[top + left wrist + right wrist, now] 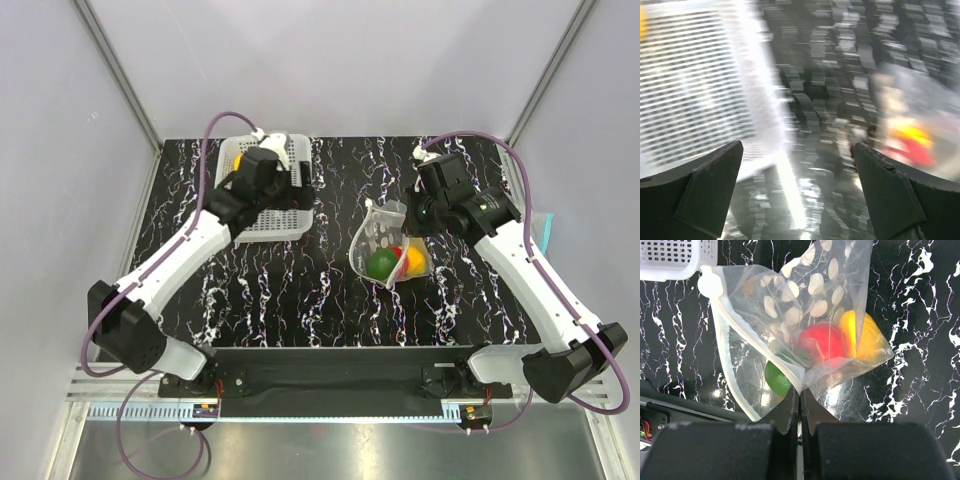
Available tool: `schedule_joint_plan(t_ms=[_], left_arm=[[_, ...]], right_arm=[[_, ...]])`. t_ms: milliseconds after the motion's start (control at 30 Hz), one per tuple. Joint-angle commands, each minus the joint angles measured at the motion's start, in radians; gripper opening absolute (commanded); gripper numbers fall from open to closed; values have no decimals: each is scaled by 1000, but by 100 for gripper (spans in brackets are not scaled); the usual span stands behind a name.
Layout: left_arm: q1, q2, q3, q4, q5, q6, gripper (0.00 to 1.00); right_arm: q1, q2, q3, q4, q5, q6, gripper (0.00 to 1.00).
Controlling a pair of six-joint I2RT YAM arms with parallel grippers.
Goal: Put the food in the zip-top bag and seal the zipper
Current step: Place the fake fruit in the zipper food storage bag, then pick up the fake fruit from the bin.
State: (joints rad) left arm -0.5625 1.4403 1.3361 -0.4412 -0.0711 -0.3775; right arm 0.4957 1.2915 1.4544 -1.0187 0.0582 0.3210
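Observation:
The dotted clear zip-top bag (385, 238) lies at mid-table, its mouth lifted. My right gripper (800, 390) is shut on the rim at the pale zipper (722, 347), with the mouth gaping to its left. Inside lie a dark green fruit (777, 380), a red one (822, 345) and a yellow one (867, 340). Another yellow fruit (238, 160) sits in the white basket (285, 222) at back left. My left gripper (270, 180) hangs over that basket. Its view is motion-blurred, and there the left gripper (797, 150) is open and holds nothing.
The basket's corner (675, 262) lies close to the bag's top-left. A clear bag with a blue strip (545, 225) sticks out at the table's right edge behind my right arm. Grey walls close in the black marbled tabletop (300, 290).

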Motion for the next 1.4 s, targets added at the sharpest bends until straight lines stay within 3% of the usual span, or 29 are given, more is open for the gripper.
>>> schedule_joint_plan(t_ms=[0,200,333,567,900,1100,1167,1367], left_arm=[[107,41,69,-65,-58,87,99],[260,311,277,-146,-151,172,99],[308,471,423,-151,-136,222,99],[351,788,808,-254,-136,301,99],[403,960,911,-208,-193,318,99],[421,1107,1061,-345,-112,328,99],[423,1152,1181,-387,-102,321,99],[424,1085,1042,-301,-4,347,99]], right_arm=[[6,-21,24,14,-23,-13,0],[6,-9,41,11,-32,-20,0],[6,8,63,5,-43,-25,0],[6,26,81,-6,-46,-46,0],[6,17,63,-8,-55,-56,0],[6,8,67,2,-109,-48,0],[6,2,61,5,-107,-48,0],[7,-8,63,-4,-100,-48,0]])
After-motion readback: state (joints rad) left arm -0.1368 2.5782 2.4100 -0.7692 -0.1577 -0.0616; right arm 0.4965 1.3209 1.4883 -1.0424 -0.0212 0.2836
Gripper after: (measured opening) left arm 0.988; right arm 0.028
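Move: The yellow fruit, the last one in the basket, sits in its far left corner, about 26 cm ahead of the left hand, 17 cm to its left and 21 cm below. The white basket's middle is some 8 cm nearer and 5 cm to the right of the fruit. The green fruit in the bag lies about 9 cm back and 22 cm right of the left hand, well below. From the right hand the yellow fruit is roughly 34 cm ahead, 40 cm left. Bring the empty left gripper, kept wide open, forward about 24 cm and left 17 cm away from the bag, then down some 20 cm into the basket's far left corner, rolling the wrist left side up by about 25 degrees, until the fingers straddle the yellow fruit. Keep the right fingers pinching the bag's rim, easing about a centimetre left. ##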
